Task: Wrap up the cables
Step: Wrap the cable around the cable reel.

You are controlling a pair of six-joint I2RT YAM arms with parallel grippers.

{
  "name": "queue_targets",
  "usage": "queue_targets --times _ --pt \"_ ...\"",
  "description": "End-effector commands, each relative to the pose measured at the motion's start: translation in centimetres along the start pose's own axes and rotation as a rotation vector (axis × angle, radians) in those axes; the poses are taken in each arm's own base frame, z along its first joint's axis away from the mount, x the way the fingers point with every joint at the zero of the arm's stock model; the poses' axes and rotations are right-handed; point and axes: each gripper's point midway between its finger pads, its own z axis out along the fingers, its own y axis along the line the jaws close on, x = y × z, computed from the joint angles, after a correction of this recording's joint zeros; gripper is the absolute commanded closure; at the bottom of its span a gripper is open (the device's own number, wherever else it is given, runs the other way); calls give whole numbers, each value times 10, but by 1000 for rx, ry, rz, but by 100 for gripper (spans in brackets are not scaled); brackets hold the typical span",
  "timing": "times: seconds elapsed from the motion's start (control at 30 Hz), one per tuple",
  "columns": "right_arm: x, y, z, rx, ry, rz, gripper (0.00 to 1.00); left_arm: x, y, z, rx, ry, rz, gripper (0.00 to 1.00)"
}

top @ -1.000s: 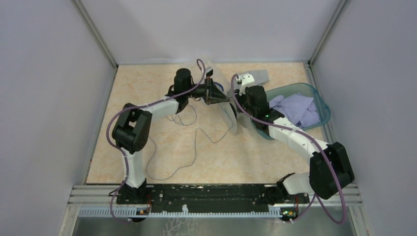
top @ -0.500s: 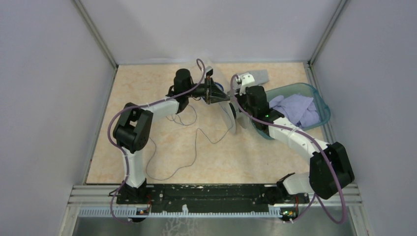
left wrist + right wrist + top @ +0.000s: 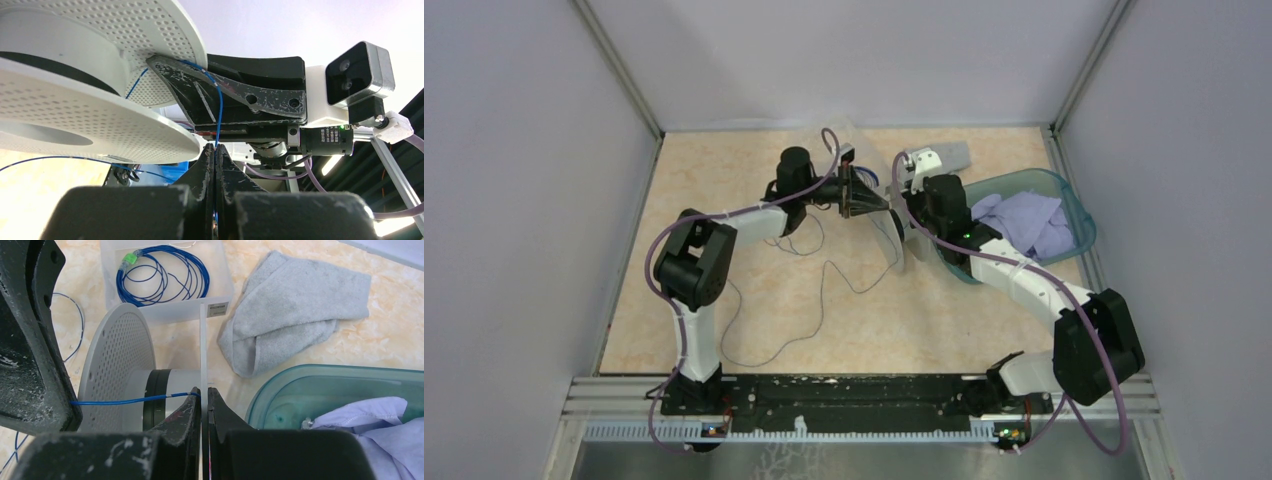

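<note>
A pale grey perforated spool (image 3: 896,238) stands on edge at mid-table. My right gripper (image 3: 204,392) is shut on the thin edge of one of its flanges, the hub (image 3: 175,385) just to the left. The cable (image 3: 218,115), a thin dark bluish wire, runs from the spool (image 3: 90,115) into my left gripper (image 3: 215,150), which is shut on it. In the top view the left gripper (image 3: 864,195) sits close beside the right gripper (image 3: 902,215). The cable's loose length (image 3: 824,290) snakes over the table toward the left arm's base.
A clear box holding a bright blue wire coil (image 3: 165,275) sits behind the spool. A grey towel (image 3: 295,305) lies at its right. A teal tub (image 3: 1079,215) with purple cloth (image 3: 1024,220) stands on the right, close under the right arm.
My right gripper's jaws have closed onto the spool's flange. The left gripper, still shut on the cable, has shifted slightly toward the front.
</note>
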Motion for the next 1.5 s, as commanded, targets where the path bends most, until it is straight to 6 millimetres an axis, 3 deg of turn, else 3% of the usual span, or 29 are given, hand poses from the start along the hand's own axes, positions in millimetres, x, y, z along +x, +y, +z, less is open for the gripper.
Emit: queue_targets --times 0.0,0.43,0.57,0.8,0.93,1.03,1.13,1.3,1.47 --pt "-15 -2 -1 6 -66 -18 97 -8 2 -8 9 -34 9 100" --pt "-11 -1 1 -88 -51 -25 99 -24 12 -28 -45 -86 37 100" --pt "-16 3 -1 -131 -52 -33 100 -31 5 -27 -67 -75 124 100" --pt "-43 15 -16 -231 -45 -100 100 -44 -35 -38 -28 -59 347 62" --pt "-68 12 -33 -241 -54 -142 100 -52 -57 -68 -11 -77 489 29" --pt "-93 4 -49 -217 -73 -164 100 -53 -65 -96 -24 -106 651 15" --pt "-120 -6 -67 -181 -98 -168 100 -45 -57 -112 -79 -97 852 12" --pt "-160 -10 -94 -176 -119 -136 100 -12 -34 -120 -107 6 1164 11" --pt "-188 -7 -114 -205 -142 -98 100 10 8 -123 -184 188 1486 11"
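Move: The cable reel stands upright, its right flange and the cable already pinched by the right fingers; its middle is about 3 cm left of the right hand, level fore and aft, 6 cm below. From the left hand, still holding the cable, the reel is some 4 cm ahead, 4 right, 10 below. From the right hand, the clear box is about 11 cm ahead and 15 left, the grey cloth 11 ahead and 5 right, both some 15 lower. The cable is first drawn a couple of centimetres forward, left and down by the closed left fingers. They then open wide and let go; the left hand backs away leftward from the reel, rising and rolling about 65 degrees, its forward side swinging up. The right hand keeps its pinch on flange and cable, turns slightly counter-clockwise, then lifts the reel about 16 cm. ##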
